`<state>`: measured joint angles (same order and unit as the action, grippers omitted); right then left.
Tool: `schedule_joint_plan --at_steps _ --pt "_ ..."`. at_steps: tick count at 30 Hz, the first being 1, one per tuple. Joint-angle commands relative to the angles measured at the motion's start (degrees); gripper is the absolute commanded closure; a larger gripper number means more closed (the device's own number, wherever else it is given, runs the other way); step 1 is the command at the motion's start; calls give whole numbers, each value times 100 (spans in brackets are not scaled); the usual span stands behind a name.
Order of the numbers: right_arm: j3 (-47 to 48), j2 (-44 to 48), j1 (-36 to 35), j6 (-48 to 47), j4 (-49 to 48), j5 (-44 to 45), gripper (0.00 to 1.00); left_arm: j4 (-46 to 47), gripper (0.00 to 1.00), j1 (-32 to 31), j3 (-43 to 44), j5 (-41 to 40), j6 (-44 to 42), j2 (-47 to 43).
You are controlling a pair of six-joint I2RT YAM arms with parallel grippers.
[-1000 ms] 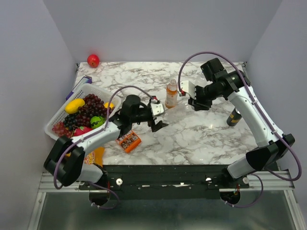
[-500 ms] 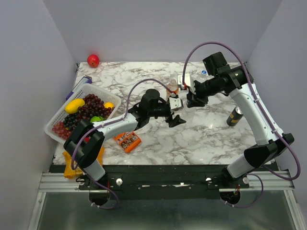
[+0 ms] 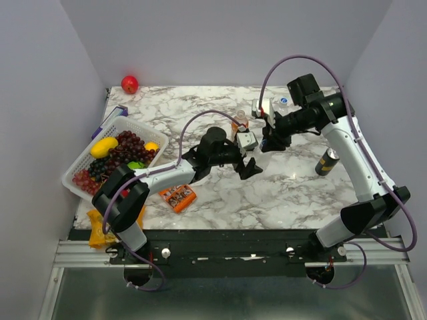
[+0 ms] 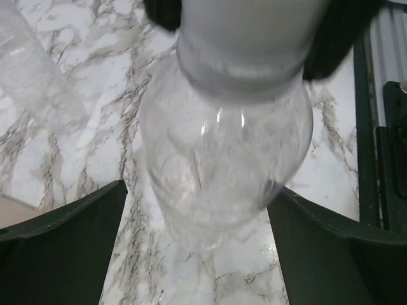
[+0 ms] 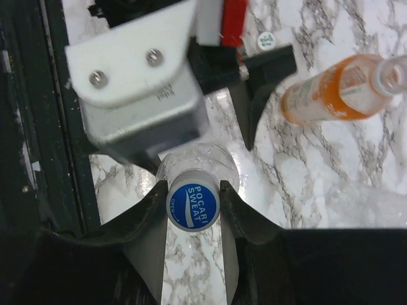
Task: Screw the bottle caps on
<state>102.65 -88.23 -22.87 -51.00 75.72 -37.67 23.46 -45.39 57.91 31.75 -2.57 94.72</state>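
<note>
My right gripper (image 5: 194,206) is shut on a blue bottle cap (image 5: 194,206) that sits on the neck of an upright clear bottle (image 4: 222,165). My left gripper (image 4: 203,254) is open, with its fingers (image 4: 63,241) either side of that bottle's body and a gap showing on the left. In the top view both grippers meet at mid-table, left (image 3: 249,163) and right (image 3: 265,143). The orange bottle (image 5: 337,95) stands uncapped just behind them (image 3: 239,123). A second clear bottle (image 4: 32,76) is beside it. A whitish cap (image 5: 265,40) lies loose on the marble.
A white basket (image 3: 80,160) of fruit sits at the left edge. A red apple (image 3: 129,84) lies at the back left corner. An orange packet (image 3: 178,197) lies near the front. A dark can (image 3: 325,162) stands by the right arm. A small pale cap (image 3: 283,101) rests at the back.
My left arm has reached right and forward, bringing its open fingers round the clear bottle under my right gripper. The right gripper has shifted slightly right, still on the cap.
</note>
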Motion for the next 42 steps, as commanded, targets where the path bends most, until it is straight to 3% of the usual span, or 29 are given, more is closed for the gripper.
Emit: schedule_joint_plan --at_steps 1,6,13,20,42 --pt "422 -80 607 -120 1164 348 99 -596 1 152 -87 -775 -208 -366" --pt "773 -387 1267 -349 1164 673 99 -1554 1 381 -323 -820 -613 -752" --pt "1599 -1283 1566 266 480 542 99 -2267 1 741 -351 -573 -763 -1096" --pt "1837 -1829 1593 512 48 489 98 -2636 1 926 -280 -617 -605 -1184" --pt "862 -1935 1804 486 -954 199 92 -3058 1 1260 -34 -705 -648 -955"
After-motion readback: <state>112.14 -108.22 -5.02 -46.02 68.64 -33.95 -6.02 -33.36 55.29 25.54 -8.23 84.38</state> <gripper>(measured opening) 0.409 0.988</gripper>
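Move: The right hand holds the bottle by its cap; the clear spot it is taken to lies about 14 cm ahead, 9 cm right and 27 cm below. The capped bottle stands some 9 cm beyond that spot and 3 cm left of it, the orange bottle level with it and 16 cm left, the can 19 cm right and 3 cm nearer. From the left hand the spot is roughly 14 cm ahead, 9 cm right, 18 cm below. Right hand carries the bottle about 15 cm forward and right, then down; open left hand withdraws left. ##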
